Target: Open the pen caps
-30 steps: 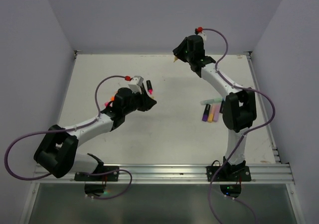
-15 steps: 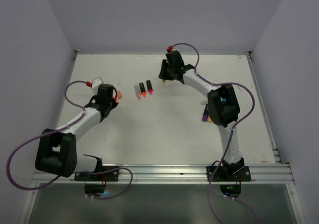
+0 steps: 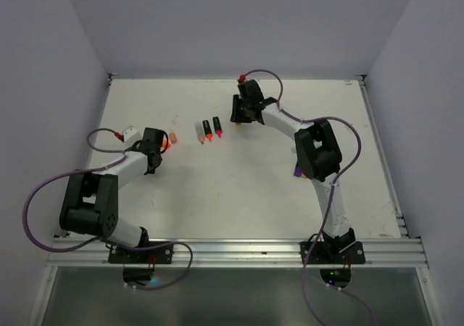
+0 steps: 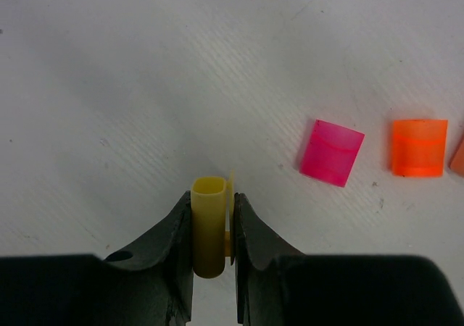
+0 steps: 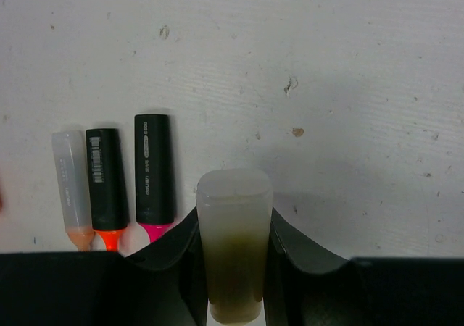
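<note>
My left gripper (image 4: pixel 212 203) is shut on a stubby yellow pen cap (image 4: pixel 209 228), held just above the table. To its right lie a pink cap (image 4: pixel 332 153) and an orange cap (image 4: pixel 418 147), with a peach one (image 4: pixel 458 156) at the frame edge. In the top view the left gripper (image 3: pixel 159 146) is beside these caps (image 3: pixel 172 138). My right gripper (image 5: pixel 233 224) is shut on a translucent, yellowish highlighter body (image 5: pixel 233 246). Left of it lie three uncapped pens: peach-tipped (image 5: pixel 71 188), orange-tipped (image 5: pixel 106 185) and pink-tipped (image 5: pixel 153 174). From above, the right gripper (image 3: pixel 238 117) stands right of that row (image 3: pixel 208 129).
A purple highlighter (image 3: pixel 298 172) shows partly behind the right arm's elbow at mid-right. White walls close the table on the left, back and right. The left arm's cable (image 3: pixel 43 195) loops out over the left edge.
The left arm has swung left and drawn back to the caps with the yellow cap in it. The right arm has moved left and forward toward the row of uncapped pens.
</note>
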Robot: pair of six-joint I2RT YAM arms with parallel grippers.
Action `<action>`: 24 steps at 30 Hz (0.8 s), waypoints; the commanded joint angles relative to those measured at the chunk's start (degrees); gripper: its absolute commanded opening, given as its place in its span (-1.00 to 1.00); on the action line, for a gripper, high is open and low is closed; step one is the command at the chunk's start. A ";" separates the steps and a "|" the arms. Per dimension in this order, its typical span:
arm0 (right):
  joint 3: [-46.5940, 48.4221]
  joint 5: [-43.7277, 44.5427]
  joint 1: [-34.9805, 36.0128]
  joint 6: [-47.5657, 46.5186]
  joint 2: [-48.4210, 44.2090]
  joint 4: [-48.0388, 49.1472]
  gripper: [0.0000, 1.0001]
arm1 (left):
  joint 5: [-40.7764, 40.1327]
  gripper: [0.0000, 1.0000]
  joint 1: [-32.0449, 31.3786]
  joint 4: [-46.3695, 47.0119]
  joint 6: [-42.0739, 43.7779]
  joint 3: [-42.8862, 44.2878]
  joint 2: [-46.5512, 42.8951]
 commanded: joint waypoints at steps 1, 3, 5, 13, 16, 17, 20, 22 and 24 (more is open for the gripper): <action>4.75 -1.63 -0.20 -2.18 1.24 -0.89 -1.00 | -3.53 -1.00 1.37 2.12 -1.17 2.91 1.23; 5.81 -2.07 -0.21 -2.53 2.04 -1.77 -1.00 | -3.00 -1.00 1.89 4.94 0.68 3.00 1.93; 7.30 -2.51 -0.21 -2.53 3.35 -2.30 -1.00 | -2.39 -0.98 2.85 5.29 0.68 3.70 2.89; 9.33 -3.83 -0.29 -2.27 5.55 -2.83 -1.00 | 5.78 -0.48 5.76 11.44 3.23 3.18 6.41; 10.38 -4.27 -0.38 -2.00 6.52 -3.09 -1.00 | 5.96 -0.10 6.11 12.32 3.32 3.52 7.20; 10.73 -4.36 -0.38 -1.92 6.70 -3.35 -1.00 | 6.05 -0.06 6.20 12.06 3.41 3.78 7.29; 12.23 -4.89 -0.38 -1.39 8.02 -3.88 -1.00 | 5.96 0.01 6.38 11.97 3.76 4.40 7.29; 12.93 -5.06 -0.29 -1.13 8.72 -3.79 -1.00 | 5.35 0.16 6.47 11.54 3.85 4.84 7.12; 13.63 -5.41 -0.29 -0.95 9.25 -4.14 -1.00 | 5.44 0.20 6.55 11.53 4.20 5.02 6.59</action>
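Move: The left hand already holds the yellow cap low over the table; its spot lies about 4 cm ahead, 1 cm left and 1 cm down. The pink cap is some 7 cm ahead and 3 right, the orange cap 10 ahead and 5 right. The right hand holds the yellow pen; its place is roughly 4 cm left, 1 ahead and 4 below, and the pink-tipped pen 8 left, 1 back and 4 below. Forward and just above the table, the left hand carries the yellow cap about 4 cm towards the near end of the cap row, drifting slightly left and down, and in the second half opens its fingers to let go of the cap. Meanwhile the right hand eases down, left and a little forward, some 3.5 cm in all, bringing the still gripped yellow pen towards the pink-tipped pen. ##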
